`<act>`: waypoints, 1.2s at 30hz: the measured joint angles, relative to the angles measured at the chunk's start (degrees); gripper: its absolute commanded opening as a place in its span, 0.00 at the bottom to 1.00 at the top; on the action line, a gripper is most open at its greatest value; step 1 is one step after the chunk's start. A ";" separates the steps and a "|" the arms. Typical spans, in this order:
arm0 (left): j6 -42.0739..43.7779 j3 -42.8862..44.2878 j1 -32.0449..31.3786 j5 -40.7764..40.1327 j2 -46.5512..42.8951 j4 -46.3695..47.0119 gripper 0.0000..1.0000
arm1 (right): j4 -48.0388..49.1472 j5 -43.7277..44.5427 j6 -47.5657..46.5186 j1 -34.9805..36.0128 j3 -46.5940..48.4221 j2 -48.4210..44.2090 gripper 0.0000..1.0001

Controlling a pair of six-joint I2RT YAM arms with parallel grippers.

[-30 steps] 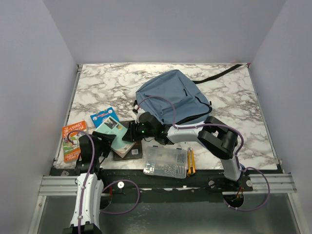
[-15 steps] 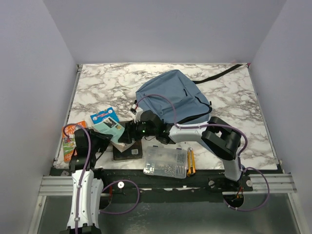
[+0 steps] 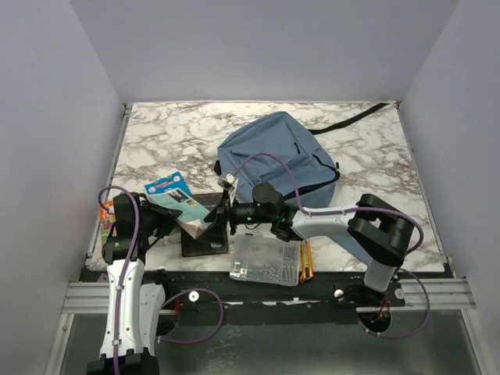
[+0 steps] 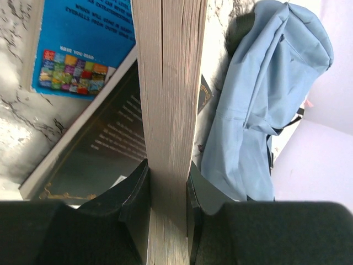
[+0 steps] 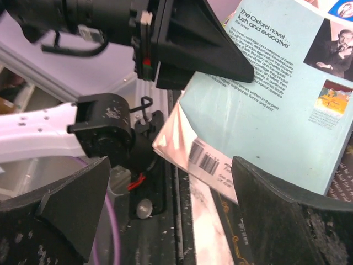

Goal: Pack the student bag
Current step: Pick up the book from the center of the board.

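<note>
The student bag (image 3: 277, 160), a blue-grey backpack, lies at the table's middle back; it also shows in the left wrist view (image 4: 265, 105). My left gripper (image 3: 173, 219) is shut on a pale teal paperback (image 3: 187, 207) and holds it tilted above the table; its page edge (image 4: 168, 83) is clamped between the jaws of the left gripper (image 4: 168, 187). My right gripper (image 3: 226, 212) is open right beside the book. In the right wrist view the right gripper (image 5: 176, 210) faces the book's back cover (image 5: 276, 99), whose barcode corner hangs between the spread fingers.
A dark hardback (image 3: 205, 238) lies under the raised book, a blue booklet (image 3: 166, 186) behind it. An orange book (image 3: 105, 212) is mostly hidden by the left arm. A clear bag of small items (image 3: 264, 259) and an orange marker (image 3: 305, 262) lie at the front edge.
My left gripper has lifted the teal paperback off the dark hardback and tilted it up. The right arm has stretched lower along the front, its open gripper staying at the book.
</note>
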 measured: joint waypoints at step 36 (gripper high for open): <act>-1.25 19.12 -0.83 12.04 10.23 -6.60 0.73 | -3.26 69.90 -57.72 20.85 6.82 1.95 0.01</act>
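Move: The left gripper still pinches the book's page edge; the book's middle is about 3 cm ahead of that hand, 3 to its right and 3 lower. From the open right gripper, that middle is roughly 6 cm ahead, 8 left and 6 below. The dark book lies about 3 cm back, 5 left and 14 below the right gripper, and the parts box 13 back, 15 right and 13 below. The blue book is about 8 cm ahead, 6 left and 10 below the left gripper. Bring the open right gripper back about 3 cm, then forward some 8 cm to the book's near end, swinging its fingers from pointing left to forward-left and rolling the hand as you go, and pinch the end. Meanwhile, lift the held book about 6 cm with the left gripper, drifting right; once the right fingers have closed, open the left and keep rising. ##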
